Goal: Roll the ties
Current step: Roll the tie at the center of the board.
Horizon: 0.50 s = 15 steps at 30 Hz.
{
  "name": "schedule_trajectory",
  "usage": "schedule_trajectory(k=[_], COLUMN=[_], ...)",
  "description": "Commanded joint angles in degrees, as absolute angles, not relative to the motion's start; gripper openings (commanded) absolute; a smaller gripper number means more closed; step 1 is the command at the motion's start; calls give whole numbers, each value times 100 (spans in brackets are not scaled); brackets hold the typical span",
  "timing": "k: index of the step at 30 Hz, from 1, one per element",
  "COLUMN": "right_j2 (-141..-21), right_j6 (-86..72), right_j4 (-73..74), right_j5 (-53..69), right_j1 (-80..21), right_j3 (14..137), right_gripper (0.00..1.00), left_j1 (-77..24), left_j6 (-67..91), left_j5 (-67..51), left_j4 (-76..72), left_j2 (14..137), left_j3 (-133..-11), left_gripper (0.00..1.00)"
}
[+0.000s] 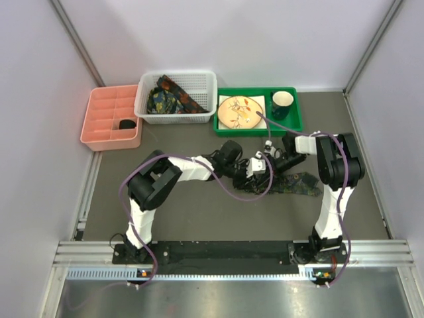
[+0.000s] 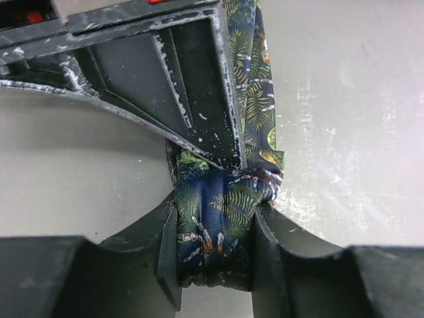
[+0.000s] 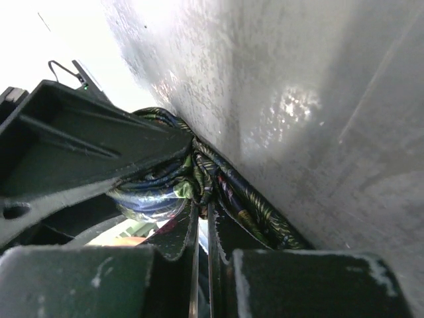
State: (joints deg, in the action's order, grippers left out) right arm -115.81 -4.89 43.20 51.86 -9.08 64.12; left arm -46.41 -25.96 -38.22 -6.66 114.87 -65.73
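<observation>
One dark printed tie (image 1: 299, 184) lies on the grey table, its wide end to the right. My left gripper (image 1: 254, 167) is shut on the rolled part of the tie (image 2: 215, 225), which fills the gap between its jaws (image 2: 215, 246). My right gripper (image 1: 273, 159) meets it from the other side. In the right wrist view the jaws (image 3: 202, 211) stand almost together, pinching a fold of the tie (image 3: 255, 209) at their tips, next to the roll (image 3: 149, 197). More ties (image 1: 169, 98) lie in the white basket (image 1: 147, 112).
A pink divided tray (image 1: 106, 129) stands at the back left. A green tray (image 1: 295, 122) at the back right holds a plate (image 1: 240, 110) and a green mug (image 1: 282, 103). Purple cables (image 1: 232, 189) loop over the table near the grippers.
</observation>
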Motion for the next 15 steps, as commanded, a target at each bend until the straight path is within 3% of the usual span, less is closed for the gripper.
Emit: schedule_trajectory(k=[1, 2, 3, 8, 11, 15], right_j2=[-11567, -11558, -11540, -11128, -10978, -11109], right_j6=[-457, -422, -352, 182, 54, -474], right_j4=[3761, 3831, 3954, 4744, 4817, 4527], right_j5=[4772, 4851, 4895, 5271, 5861, 6205], right_j1=[-888, -879, -888, -800, -809, -1010], right_j3=[6521, 6574, 6644, 6961, 6944, 6742], right_gripper=[9, 16, 30, 44, 60, 60], left_j1=[-4790, -4790, -4807, -4843, -4913, -5062], left_j6=[-3295, -3348, -3410, -3604, -3595, -3454], left_j5=[-3183, -2947, -2823, -2128, -1846, -1556], left_j4=[1041, 1333, 1553, 2582, 2707, 2716], left_j2=[11189, 11162, 11127, 11056, 11127, 11372], left_j3=[-6864, -6899, -6943, -7005, -7101, -7338], left_gripper=[30, 29, 26, 25, 26, 34])
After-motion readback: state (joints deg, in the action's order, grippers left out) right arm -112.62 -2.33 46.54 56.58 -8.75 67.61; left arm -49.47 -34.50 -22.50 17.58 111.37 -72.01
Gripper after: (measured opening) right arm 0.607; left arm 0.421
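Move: The tie's roll sits between the left hand's fingers, right at its fingertips; the unrolled tail lies on the table below, its middle about 12 cm to the left hand's right and level with it. The green tray is some 24 cm ahead and about 1 cm to the left. From the right hand, the roll lies roughly 2 cm to the left, at its shut fingertips. Keeping the roll pinched, the left hand draws it about 4 cm to the left, low over the table, tipping its fingers some 20 degrees more steeply down. The right hand lets go at the roll, opens past half and lifts about 4 cm clear, edging slightly forward on the way up. ##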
